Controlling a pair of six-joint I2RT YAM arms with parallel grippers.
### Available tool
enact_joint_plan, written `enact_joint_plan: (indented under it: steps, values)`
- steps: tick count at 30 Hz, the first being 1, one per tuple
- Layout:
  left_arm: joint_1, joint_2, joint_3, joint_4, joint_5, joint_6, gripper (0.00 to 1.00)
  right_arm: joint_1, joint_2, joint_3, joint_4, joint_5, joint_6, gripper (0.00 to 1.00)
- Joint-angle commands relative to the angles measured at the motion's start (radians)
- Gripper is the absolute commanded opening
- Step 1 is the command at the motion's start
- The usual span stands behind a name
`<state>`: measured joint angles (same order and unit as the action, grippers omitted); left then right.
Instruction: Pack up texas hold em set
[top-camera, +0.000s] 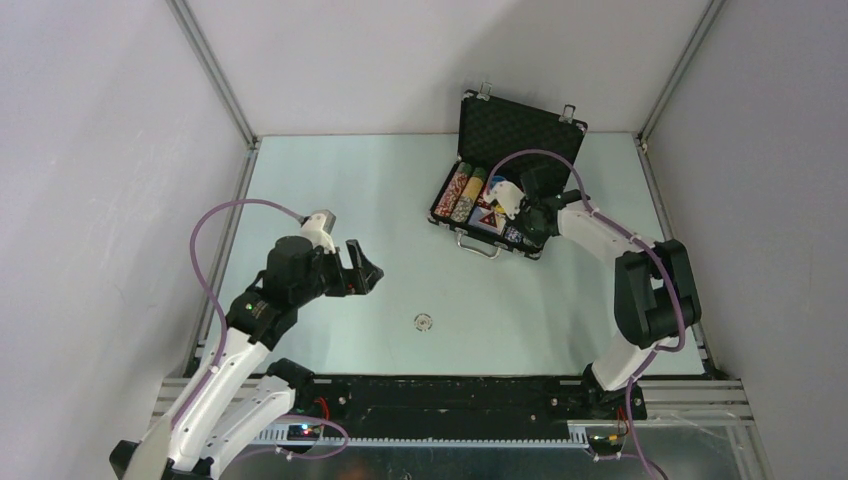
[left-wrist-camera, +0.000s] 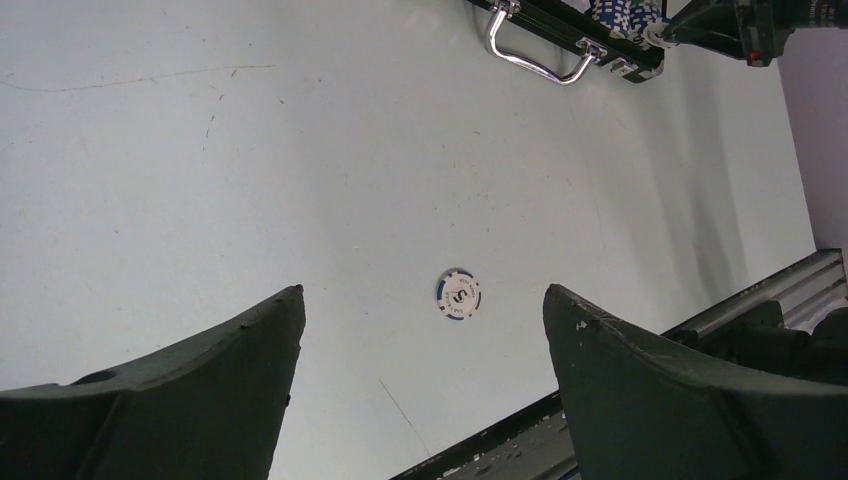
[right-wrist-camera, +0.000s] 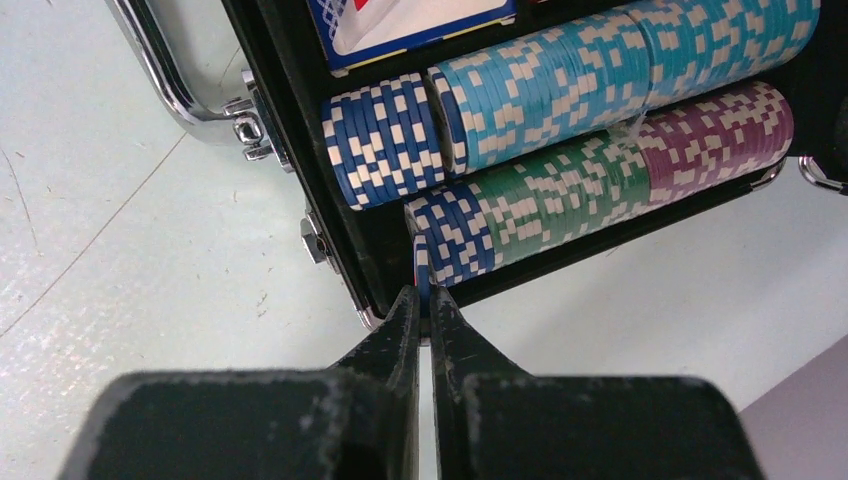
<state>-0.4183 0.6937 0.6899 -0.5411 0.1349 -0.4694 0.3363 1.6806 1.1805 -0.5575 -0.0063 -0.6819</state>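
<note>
The black briefcase (top-camera: 447, 214) lies open at the back right, lid (top-camera: 520, 130) upright, with rows of poker chips (right-wrist-camera: 560, 80) and a card deck (right-wrist-camera: 400, 25) inside. My right gripper (right-wrist-camera: 421, 296) is shut on a blue-and-white chip (right-wrist-camera: 421, 265), held edge-on at the near end of the lower chip row (right-wrist-camera: 560, 190). In the top view the right gripper (top-camera: 520, 232) sits over the case's near right corner. One loose white-and-blue chip (left-wrist-camera: 458, 295) lies flat on the table (top-camera: 424, 322). My left gripper (left-wrist-camera: 422, 292) hangs open above the table, left of that chip (top-camera: 365, 270).
The case's silver handle (left-wrist-camera: 535, 55) and latches (right-wrist-camera: 318, 240) face the arms. The table's near edge is a black rail (top-camera: 450, 390). Grey walls close in both sides.
</note>
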Motion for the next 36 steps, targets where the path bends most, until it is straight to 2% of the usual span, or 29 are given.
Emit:
enact_joint_plan:
  steps: [1, 11, 17, 23, 27, 29, 30, 31, 33, 35, 36]
  values:
    - [0.005, 0.003, 0.016, 0.015, 0.013, 0.018, 0.93, 0.006, 0.013, 0.021, 0.021, 0.081, -0.066, 0.09]
    - [0.006, 0.008, 0.019, 0.017, 0.021, 0.018, 0.93, 0.018, 0.008, 0.022, 0.009, 0.090, -0.083, 0.29]
    - [0.004, 0.007, 0.018, 0.017, 0.023, 0.018, 0.93, 0.021, -0.027, 0.021, 0.015, 0.027, -0.060, 0.31]
    - [0.005, 0.008, 0.018, 0.017, 0.023, 0.017, 0.93, 0.018, -0.128, 0.021, 0.062, -0.071, -0.001, 0.33]
    - [0.005, 0.008, 0.019, 0.017, 0.020, 0.018, 0.93, 0.021, -0.211, 0.003, 0.122, -0.146, 0.107, 0.33]
    - [0.005, 0.009, 0.020, 0.016, 0.013, 0.019, 0.93, 0.030, -0.262, -0.033, 0.195, -0.160, 0.225, 0.33]
    - [0.005, 0.007, 0.020, 0.017, 0.002, 0.019, 0.93, 0.045, -0.278, -0.054, 0.233, -0.165, 0.318, 0.43]
    - [0.005, 0.007, 0.020, 0.016, -0.005, 0.019, 0.93, 0.058, -0.306, -0.062, 0.246, -0.160, 0.404, 0.48]
    - [0.006, 0.005, 0.020, 0.016, -0.021, 0.019, 0.93, 0.113, -0.335, -0.079, 0.262, -0.118, 0.516, 0.53]
    - [0.010, 0.002, 0.023, 0.010, -0.042, 0.018, 0.93, 0.235, -0.347, -0.087, 0.249, -0.038, 0.625, 0.55]
    - [0.012, 0.001, 0.027, 0.001, -0.062, 0.018, 0.93, 0.268, -0.347, -0.086, 0.233, 0.049, 0.672, 0.56]
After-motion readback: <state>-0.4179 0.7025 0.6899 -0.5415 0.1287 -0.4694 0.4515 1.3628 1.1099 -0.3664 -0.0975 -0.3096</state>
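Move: At the near right corner of the open case, the right hand holds a blue-and-white chip against the near end of the rightmost chip row, the row's end about 1 cm ahead and 1 cm below. The blue stack ending the next row is some 4 cm left and 2 cm ahead; the triangle marker is 10 cm left, 6 cm ahead. One loose chip lies about 24 cm left, 16 cm back. From the left hand the row's end is roughly 36 cm right, 14 cm ahead, 12 cm lower. Letting go of the chip at the row's end, the right hand opens its fingers to about a third while easing 1 cm to the right. Then it climbs away from the case, speeding up, some 11 cm up and 7 cm left, the fingertips swinging up leftward and outward by about 30 degrees and the fingers ending half open. ##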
